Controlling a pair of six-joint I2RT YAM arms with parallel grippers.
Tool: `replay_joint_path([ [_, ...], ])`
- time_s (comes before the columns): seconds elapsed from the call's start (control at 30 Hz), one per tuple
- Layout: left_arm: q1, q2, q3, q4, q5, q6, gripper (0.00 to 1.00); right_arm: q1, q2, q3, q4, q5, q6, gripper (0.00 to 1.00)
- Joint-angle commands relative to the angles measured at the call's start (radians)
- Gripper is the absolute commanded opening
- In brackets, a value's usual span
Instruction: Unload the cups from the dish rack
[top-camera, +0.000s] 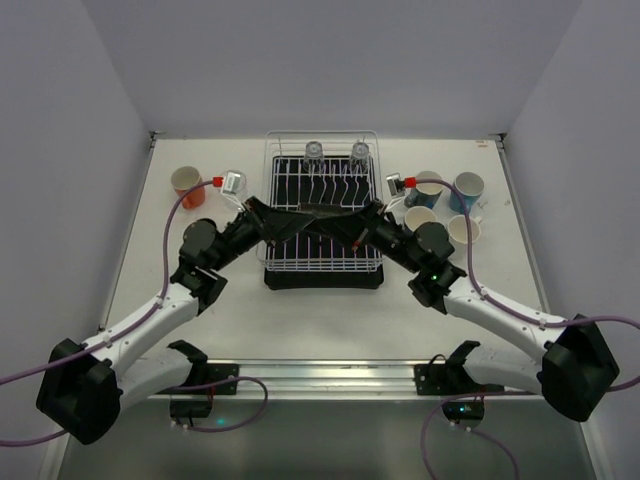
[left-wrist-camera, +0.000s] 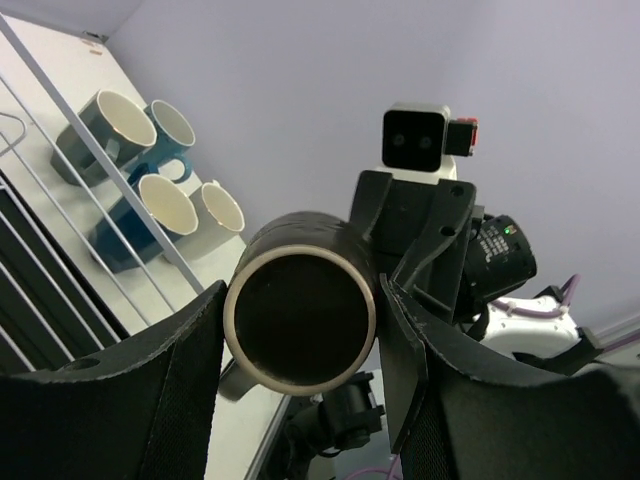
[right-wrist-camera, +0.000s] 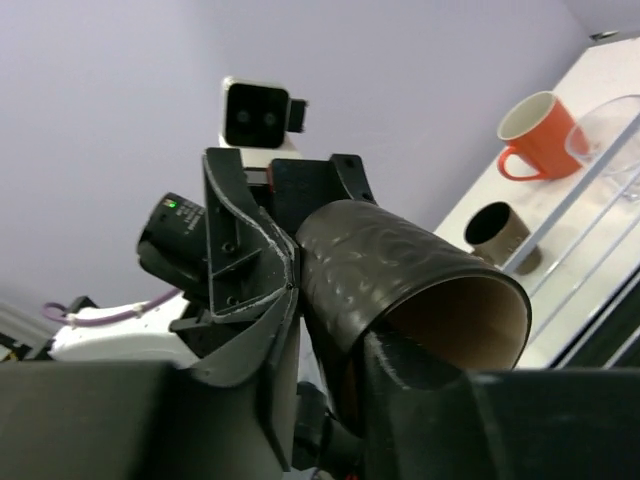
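Observation:
A dark brown cup (top-camera: 316, 211) hangs on its side above the dish rack (top-camera: 322, 268), held between both grippers. My left gripper (top-camera: 292, 220) is shut on its base end; in the left wrist view the cup's round end (left-wrist-camera: 300, 318) fills the gap between the fingers (left-wrist-camera: 160, 400). My right gripper (top-camera: 350, 226) grips the mouth end. In the right wrist view the embossed cup (right-wrist-camera: 400, 270) has one finger pressed on its outside and the other inside its mouth. Two clear glass cups (top-camera: 313, 152) (top-camera: 360, 152) stand at the rack's far end.
An orange cup (top-camera: 187, 186) stands left of the rack; the right wrist view shows a tan cup (right-wrist-camera: 498, 232) beside it. Right of the rack stand several cups: teal (top-camera: 430, 185), blue (top-camera: 466, 190), white and grey. White walls enclose the table.

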Motion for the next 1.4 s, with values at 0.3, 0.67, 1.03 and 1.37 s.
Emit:
replay_joint_path([
  [0.3, -0.007, -0.189, 0.072, -0.252, -0.086, 0.212, 0.89, 0.002, -0.136, -0.027, -0.156, 0.055, -0.102, 0.00],
  [0.67, -0.008, -0.316, 0.325, -0.955, -0.288, 0.748, 1.00, -0.027, -0.360, 0.328, -1.485, 0.463, -0.433, 0.00],
  [1.03, -0.007, -0.410, 0.177, -1.045, -0.483, 0.856, 1.00, -0.265, -0.170, 0.225, -1.483, 0.544, -0.476, 0.00],
  [1.37, -0.005, -0.408, 0.144, -1.029, -0.448, 0.869, 1.00, -0.307, 0.089, 0.130, -1.236, 0.498, -0.463, 0.00],
])
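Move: The black cup, held by the left gripper over the strip before the rack, is about 3 cm right of and 2 ahead of that hand. From the right hand it lies some 3 cm left, 1 ahead. The free table spot is roughly 22 cm to the right hand's right, 3 ahead, 30 down. The rack's front right corner is 12 right, 7 ahead; the navy cup 20 right, 20 ahead; the white cup 32 right, 20 ahead. Close the right gripper on the black cup while the left steadies it, then open the left wide and draw it off about 12 cm left, rising before it sinks, its fingers tipping downward. Carry the cup down and right past the rack's front corner, roughly 23 cm each way, swinging the right fingers steeply down to the table. ##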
